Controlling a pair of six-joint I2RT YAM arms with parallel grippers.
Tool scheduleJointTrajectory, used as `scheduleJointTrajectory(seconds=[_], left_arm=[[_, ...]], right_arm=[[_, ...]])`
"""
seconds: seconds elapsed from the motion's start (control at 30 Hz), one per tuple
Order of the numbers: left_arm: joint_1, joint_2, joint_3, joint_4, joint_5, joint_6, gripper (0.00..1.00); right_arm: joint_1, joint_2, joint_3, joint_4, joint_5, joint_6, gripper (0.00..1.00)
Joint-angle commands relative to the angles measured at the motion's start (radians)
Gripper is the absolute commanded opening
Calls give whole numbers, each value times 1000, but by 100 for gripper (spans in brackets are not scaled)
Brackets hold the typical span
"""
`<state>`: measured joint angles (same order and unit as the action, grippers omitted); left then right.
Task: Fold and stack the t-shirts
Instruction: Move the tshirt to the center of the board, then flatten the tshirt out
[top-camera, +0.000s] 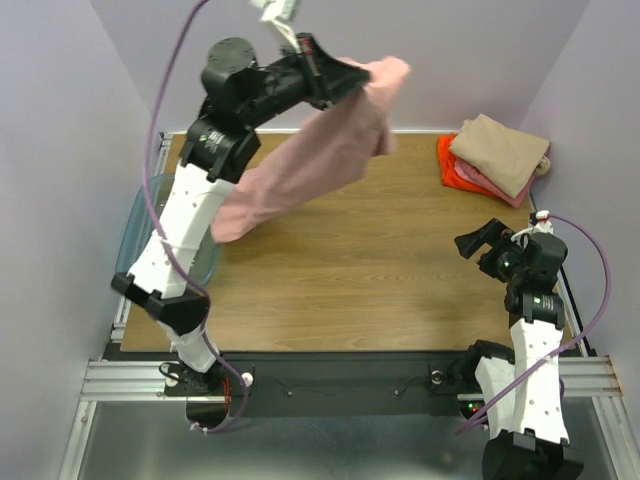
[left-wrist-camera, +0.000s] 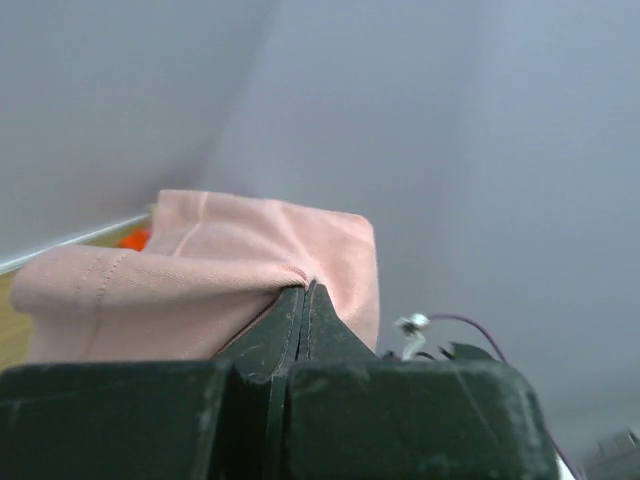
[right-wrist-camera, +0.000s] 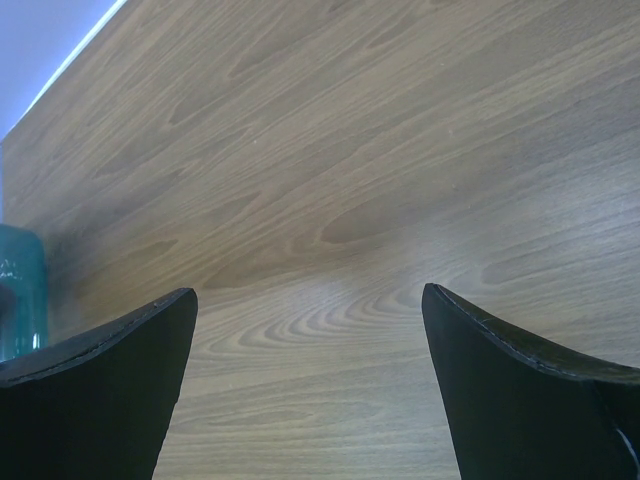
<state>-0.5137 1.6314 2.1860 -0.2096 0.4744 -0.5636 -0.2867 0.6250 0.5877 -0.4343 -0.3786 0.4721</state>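
A dusty-pink t-shirt hangs in the air over the back left of the table, held high by my left gripper, which is shut on a bunched edge of it. In the left wrist view the pink cloth drapes over the closed fingertips of the left gripper. A stack of folded t-shirts, tan on top of pink and orange, lies at the back right corner. My right gripper hovers open near the table's right side, nothing between its fingers, only bare wood below.
A clear teal plastic bin sits on the table's left edge, partly behind the left arm; its corner shows in the right wrist view. The wooden table is bordered by lavender walls at back and sides.
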Motion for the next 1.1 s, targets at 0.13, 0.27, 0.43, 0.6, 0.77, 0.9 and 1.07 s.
scheduleJointTrajectory(seconds=[0.13, 0.27, 0.43, 0.6, 0.77, 0.9, 1.07], left_arm=[[-146, 117, 247, 202, 138, -3, 0], [-97, 56, 31, 182, -130, 45, 0], [98, -7, -384, 87, -466, -48, 1], [207, -28, -661, 82, -465, -42, 98], [207, -108, -863, 113, -451, -51, 98], [202, -230, -1044, 177, -441, -70, 98], [199, -266, -1224, 191, -451, -90, 98]], right_arm=[[20, -24, 6, 48, 41, 11, 100], [29, -33, 17, 34, 58, 13, 100], [40, -38, 105, -87, 203, 8, 100], [44, -50, 161, -205, 299, 10, 100], [44, -22, 147, -201, 288, 10, 100], [44, 14, 127, -192, 267, 19, 100], [44, 82, 83, -130, 193, 42, 100]])
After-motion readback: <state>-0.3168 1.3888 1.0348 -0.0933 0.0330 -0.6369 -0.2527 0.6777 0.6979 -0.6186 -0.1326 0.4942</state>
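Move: The left hand, holding the t-shirt pinched with its tail trailing off to the left, is high over the board: the board's center lies about 60 cm below, some 5 cm ahead and 3 cm to its right. Near table height, the bin stands roughly 45 cm left and 3 cm ahead of this hand, the folded stack about 45 cm right and 23 cm ahead. From the right hand, the board's center is some 10 cm ahead, 27 cm left and 18 cm below. Still pinching the t-shirt, the left hand first swings right and back some 8 cm, then whips forward, left and steeply down over the board, its fingers opening wide on the way down to let the cloth go. Empty, it draws back about 9 cm, ending roughly 40 cm lower, tipped down and turned counter-clockwise. The open right hand shifts about 3 cm right, turning slightly clockwise. ##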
